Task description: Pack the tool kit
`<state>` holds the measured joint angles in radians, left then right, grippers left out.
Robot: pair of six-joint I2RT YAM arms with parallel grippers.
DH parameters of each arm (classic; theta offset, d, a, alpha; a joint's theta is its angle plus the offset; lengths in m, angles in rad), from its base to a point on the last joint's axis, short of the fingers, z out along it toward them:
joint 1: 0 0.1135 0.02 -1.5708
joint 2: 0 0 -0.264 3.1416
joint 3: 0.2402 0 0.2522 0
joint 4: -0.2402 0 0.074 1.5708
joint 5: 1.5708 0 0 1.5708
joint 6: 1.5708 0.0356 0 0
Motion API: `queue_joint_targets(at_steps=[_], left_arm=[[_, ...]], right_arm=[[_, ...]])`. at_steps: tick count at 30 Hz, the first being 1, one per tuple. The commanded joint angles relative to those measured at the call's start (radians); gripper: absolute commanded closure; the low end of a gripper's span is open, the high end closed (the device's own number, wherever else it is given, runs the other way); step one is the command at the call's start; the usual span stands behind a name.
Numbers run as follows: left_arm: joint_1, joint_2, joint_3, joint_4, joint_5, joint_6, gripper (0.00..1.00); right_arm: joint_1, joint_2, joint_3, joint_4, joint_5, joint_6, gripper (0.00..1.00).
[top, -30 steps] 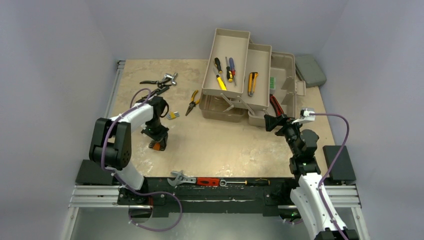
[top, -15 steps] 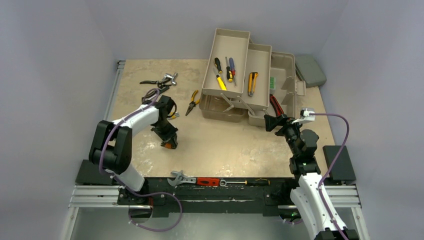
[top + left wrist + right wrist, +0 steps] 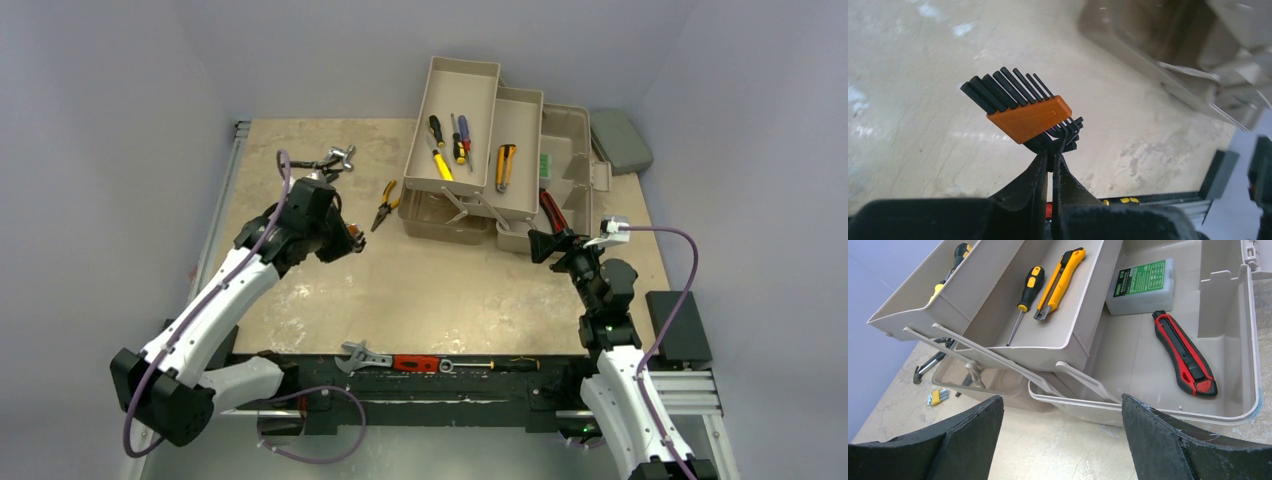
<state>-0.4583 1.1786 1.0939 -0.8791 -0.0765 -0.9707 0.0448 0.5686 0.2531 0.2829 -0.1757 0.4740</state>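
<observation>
The tool kit's beige toolbox [image 3: 572, 135] stands open at the back, its fold-out trays [image 3: 478, 75] spread to the left. The trays hold screwdrivers [image 3: 437, 130] and a yellow utility knife [image 3: 505, 165]. A red utility knife [image 3: 1184, 352] and a green-labelled box [image 3: 1143, 285] lie in the bottom. My left gripper [image 3: 1053, 160] is shut on a black hex key set in an orange holder [image 3: 1028, 115], held above the table left of the toolbox. My right gripper [image 3: 1060, 397] hangs open before the toolbox's front rim [image 3: 1148, 412], with nothing between its fingers.
Yellow-handled pliers [image 3: 385, 205] and dark hand tools [image 3: 320, 160] lie on the table left of the trays. A small yellow hex key set [image 3: 938, 396] lies near them. A grey case [image 3: 620, 140] sits at the back right. A wrench [image 3: 363, 355] and other tools line the front rail.
My left arm has risen from the table and swung back and to the right, carrying the orange hex key set, its jaws closing fully on it. The right arm has not moved.
</observation>
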Motion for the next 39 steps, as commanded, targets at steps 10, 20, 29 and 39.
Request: queue_joint_targets(at_steps=[10,20,29,39], left_arm=[[-0.099,0.1,0.402,0.302,0.344,0.38,1.0],[-0.112,0.565,0.985,0.178,0.437,0.395,1.0],[-0.109,0.845,1.289,0.159,0.41,0.381,1.0],[-0.1,0.947,1.35,0.256,0.324,0.403,1.0]], right_arm=[[0.002,-0.01,0.008,0.01,0.001,-0.015,0.14],[0.001,-0.008,0.009,0.012,0.0,-0.016,0.14],[0.001,-0.009,0.007,0.013,0.001,-0.015,0.14],[0.001,0.001,0.006,0.019,0.001,-0.017,0.14]])
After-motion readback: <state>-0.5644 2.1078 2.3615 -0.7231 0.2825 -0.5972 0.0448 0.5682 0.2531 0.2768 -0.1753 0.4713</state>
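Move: The top tray of the open tool box, where I'm taking the hex key set pinched in my left hand, lies about 22 cm ahead of that hand, 21 cm to its right and some 5 cm higher. The middle tray is roughly 20 cm ahead, 32 cm right, nearly level with me. Below on the table, about 17 cm down, the pliers lie 16 cm ahead and 5 cm right. From my right hand the top tray is about 23 cm ahead, 17 cm left, slightly higher. Keeping my pinch on the hex key set, I swing my left hand some 22 cm to the right and 19 cm forward. I climb about 20 cm early on to get above tray height, then carry level over the top tray's near-left side and sink roughly 5 cm towards its floor. On the way the fingers swing up to a flatter, more forward slant and the hand turns clockwise, both by roughly 30 degrees. ##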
